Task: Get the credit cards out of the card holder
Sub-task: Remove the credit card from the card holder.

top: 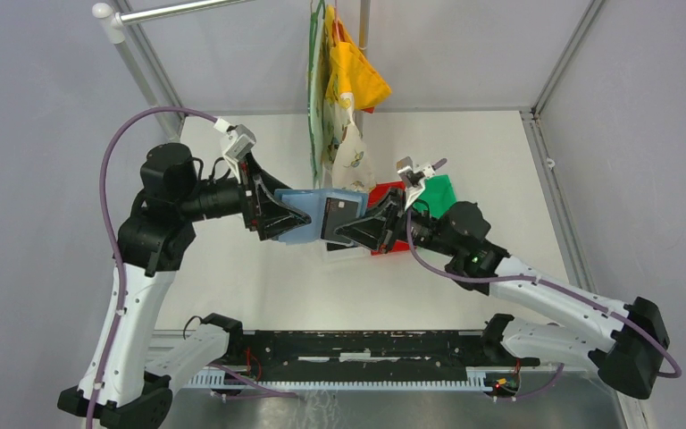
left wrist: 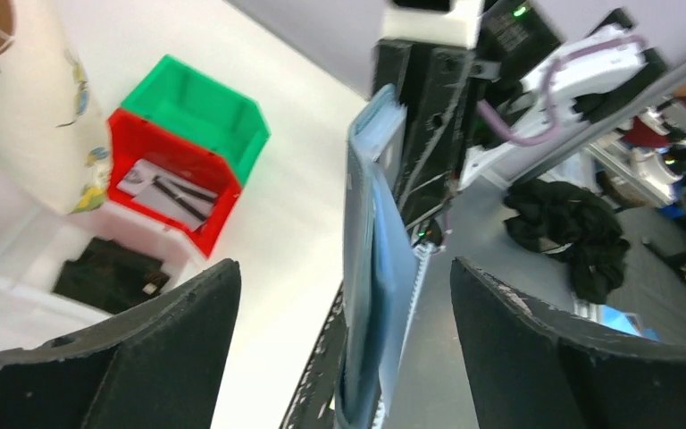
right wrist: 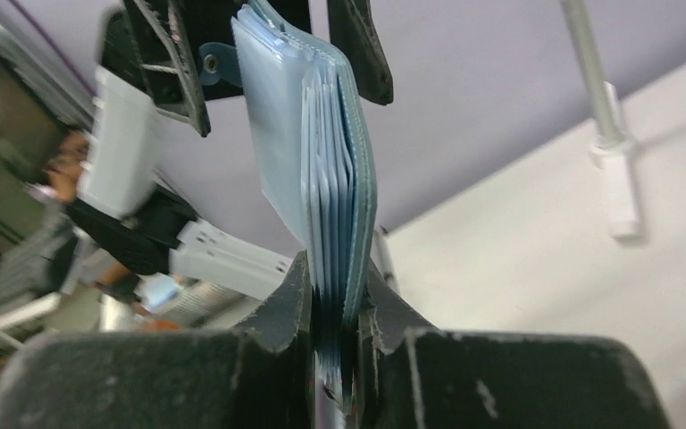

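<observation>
The card holder (top: 308, 214), a teal-blue wallet, hangs in the air over the middle of the table between my two grippers. A dark credit card (top: 340, 219) shows on its face. My right gripper (top: 363, 231) is shut on the holder's right end; in the right wrist view the jaws (right wrist: 335, 308) pinch the layered pale sleeves of the card holder (right wrist: 317, 152). My left gripper (top: 279, 217) is open, its fingers (left wrist: 165, 349) standing wide on either side of the card holder's edge (left wrist: 371, 268) without touching it.
A red bin (left wrist: 165, 156) holding pale grey flat cards (left wrist: 156, 188) stands against a green bin (left wrist: 201, 107); a white bin (left wrist: 18, 259) with a dark item lies beside them. Cloth bags (top: 339, 89) hang from a rail at the back, just behind the grippers.
</observation>
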You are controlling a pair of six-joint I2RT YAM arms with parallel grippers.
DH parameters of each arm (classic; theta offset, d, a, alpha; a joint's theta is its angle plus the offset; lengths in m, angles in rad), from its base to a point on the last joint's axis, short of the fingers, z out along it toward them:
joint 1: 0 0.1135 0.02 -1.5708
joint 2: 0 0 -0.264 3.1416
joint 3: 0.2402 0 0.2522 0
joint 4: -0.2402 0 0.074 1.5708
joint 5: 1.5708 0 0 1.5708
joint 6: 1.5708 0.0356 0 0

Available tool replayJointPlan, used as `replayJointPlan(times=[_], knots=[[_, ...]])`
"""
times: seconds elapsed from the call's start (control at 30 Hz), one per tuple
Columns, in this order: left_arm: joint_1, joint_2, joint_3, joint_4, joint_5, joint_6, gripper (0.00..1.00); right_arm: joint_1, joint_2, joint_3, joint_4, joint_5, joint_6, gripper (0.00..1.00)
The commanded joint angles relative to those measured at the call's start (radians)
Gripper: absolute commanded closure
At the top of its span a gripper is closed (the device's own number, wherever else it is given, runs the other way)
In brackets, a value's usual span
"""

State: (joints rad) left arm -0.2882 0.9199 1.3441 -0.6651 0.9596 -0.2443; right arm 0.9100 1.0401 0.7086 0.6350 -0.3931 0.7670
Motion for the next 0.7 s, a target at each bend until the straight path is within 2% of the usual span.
replayJointPlan(times=[0.0,0.13,0.23,0.3,0.47,0.67], knots=[[0.000,-0.003,0.076,-0.113,-0.073,0.233,0.08,0.004,-0.010,0.205,-0.535,-0.035,-0.352,1.00],[0.001,-0.013,0.088,-0.116,-0.037,0.326,0.07,0.006,0.077,0.336,-0.872,-0.080,-0.541,1.00],[0.001,-0.008,0.064,-0.166,0.031,0.415,0.10,0.017,0.123,0.392,-1.009,-0.089,-0.625,1.00],[-0.001,-0.002,0.038,-0.239,0.078,0.504,0.11,0.033,0.149,0.425,-1.060,-0.096,-0.667,1.00],[-0.003,0.001,-0.030,-0.408,0.086,0.713,0.13,0.078,0.225,0.538,-1.153,-0.093,-0.739,1.00],[-0.004,-0.010,-0.080,-0.509,0.050,0.868,0.15,0.124,0.310,0.653,-1.189,-0.098,-0.758,1.00]])
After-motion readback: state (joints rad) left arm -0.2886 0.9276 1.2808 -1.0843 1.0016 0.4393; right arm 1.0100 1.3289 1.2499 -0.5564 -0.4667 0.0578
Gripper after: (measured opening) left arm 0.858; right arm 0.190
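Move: The card holder, already in the right hand's closed fingers, has its middle roughly 4 cm to that hand's left, about 1 cm ahead and slightly above. From the empty left hand, open around the holder's near edge, that middle lies some 5 cm right, about 1 cm back and 2 cm lower. The white bin with black cards lies about 38 cm below the left hand, 5 cm right and 4 cm back; the red bin stands some 11 cm farther right, 2 cm farther out. The right fingers keep their pinch on the card holder and lower it about 12 cm, tipping it over by some 50 degrees so they end up pointing down and left, slightly back towards the base. The left hand, still wide open around the holder's free end, first hardly travels, then follows down about 8 cm and a little back, its fingers tilting downward. ##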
